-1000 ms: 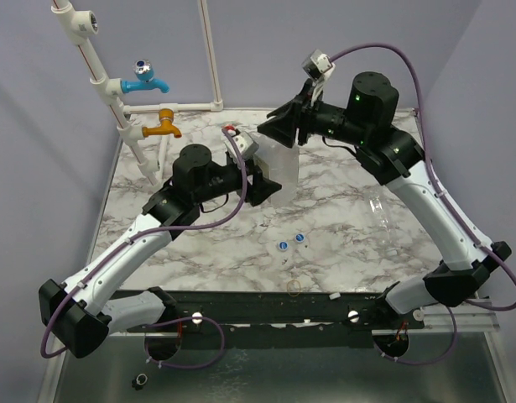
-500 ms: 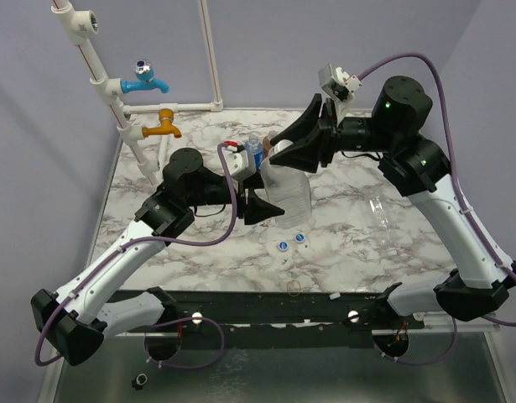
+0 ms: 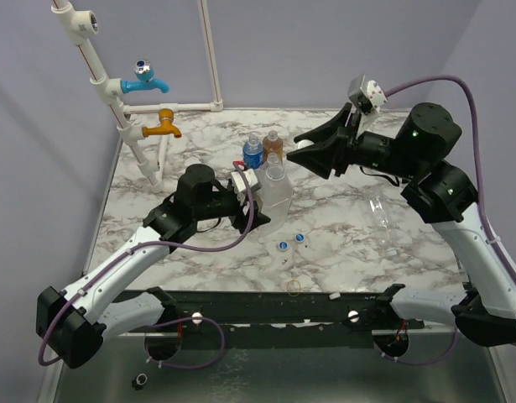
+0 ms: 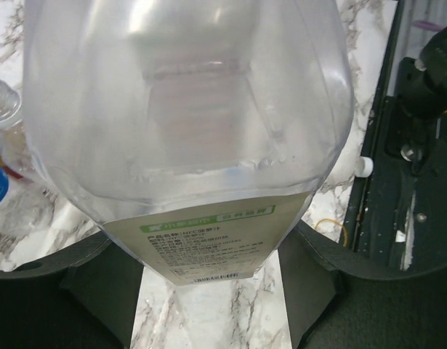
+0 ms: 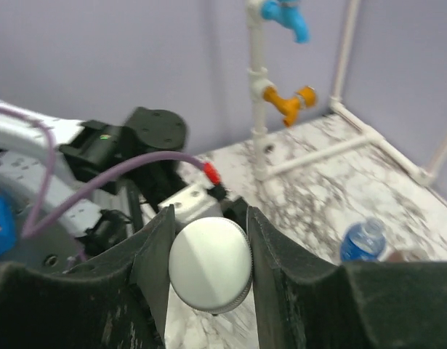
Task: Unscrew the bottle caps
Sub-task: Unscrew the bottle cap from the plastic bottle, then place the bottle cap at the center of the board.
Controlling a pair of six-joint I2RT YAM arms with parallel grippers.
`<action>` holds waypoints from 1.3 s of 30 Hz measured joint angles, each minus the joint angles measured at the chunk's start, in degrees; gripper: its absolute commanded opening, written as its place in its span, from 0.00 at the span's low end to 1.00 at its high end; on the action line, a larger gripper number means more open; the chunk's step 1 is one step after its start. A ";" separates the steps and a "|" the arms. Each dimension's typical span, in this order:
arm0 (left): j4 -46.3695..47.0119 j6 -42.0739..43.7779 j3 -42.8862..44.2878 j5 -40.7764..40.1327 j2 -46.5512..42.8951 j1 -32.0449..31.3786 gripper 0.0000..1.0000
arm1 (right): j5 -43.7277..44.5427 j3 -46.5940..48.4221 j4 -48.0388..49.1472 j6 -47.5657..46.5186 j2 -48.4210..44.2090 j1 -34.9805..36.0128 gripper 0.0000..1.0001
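My left gripper is shut on the lower body of the large squarish clear bottle, which fills the left wrist view; its fingers press both sides. The bottle's neck stands bare. Up and to the right of it, my right gripper is shut on a round white cap, held clear of the bottle. Two blue-and-white caps lie on the marble. A blue-labelled bottle and an amber bottle stand behind the held one. A clear bottle lies at the right.
A white pipe frame with a blue tap and an orange tap stands at the back left. A thin yellowish ring lies near the table's front edge, with a small white piece beside it.
My right gripper has swung up and to the right, carrying the white cap off the big bottle. The left arm has drawn the bottle slightly down and left, uncovering the two bottles behind.
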 measured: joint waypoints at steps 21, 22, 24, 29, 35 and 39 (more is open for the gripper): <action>3.67 0.37 -7.56 -13.11 -8.26 0.00 0.00 | 32.33 -53.33 21.86 14.34 1.62 -3.74 0.09; 3.78 0.26 -7.61 -13.16 -8.37 0.00 0.00 | 32.46 -54.62 23.37 15.06 1.97 -3.74 0.10; 4.00 0.04 -7.61 -13.16 -8.41 0.00 0.00 | 32.79 -57.20 26.27 16.44 3.08 -3.74 0.11; 4.26 -0.44 -7.61 -13.14 -8.46 0.00 0.00 | 35.56 -63.56 30.34 19.47 4.59 -3.76 0.17; 5.31 -1.40 -7.61 -13.11 -8.46 0.00 0.00 | 39.04 -69.35 34.01 22.97 4.94 -3.80 0.33; 5.75 -1.86 -7.61 -13.09 -8.39 0.00 0.00 | 39.85 -70.79 35.06 25.05 6.25 -3.89 0.47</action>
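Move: Far below the right hand, which holds the white cap, the nearer blue cap lies on the table, roughly 13 cm ahead, 7 cm to the right and 54 cm down. The other blue cap is some 4 cm to the left of it and 2 cm nearer the base. The big bottle's open mouth stands about 8 cm left of the right hand, level fore-and-aft and 15 cm lower. From the left hand, the nearer blue cap is some 11 cm ahead, 9 cm right and 30 cm down. Carrying the white cap away from the bottle, the right hand plunges some 46 cm towards the blue caps, swinging forward about 11 cm early, then easing back a little while drifting 9 cm right. Its wrist tips down around 45 degrees and turns clockwise, fingers keeping their hold. The left hand, still gripping the big bottle, shifts about 3 cm left and slightly forward, turning a little counter-clockwise. ##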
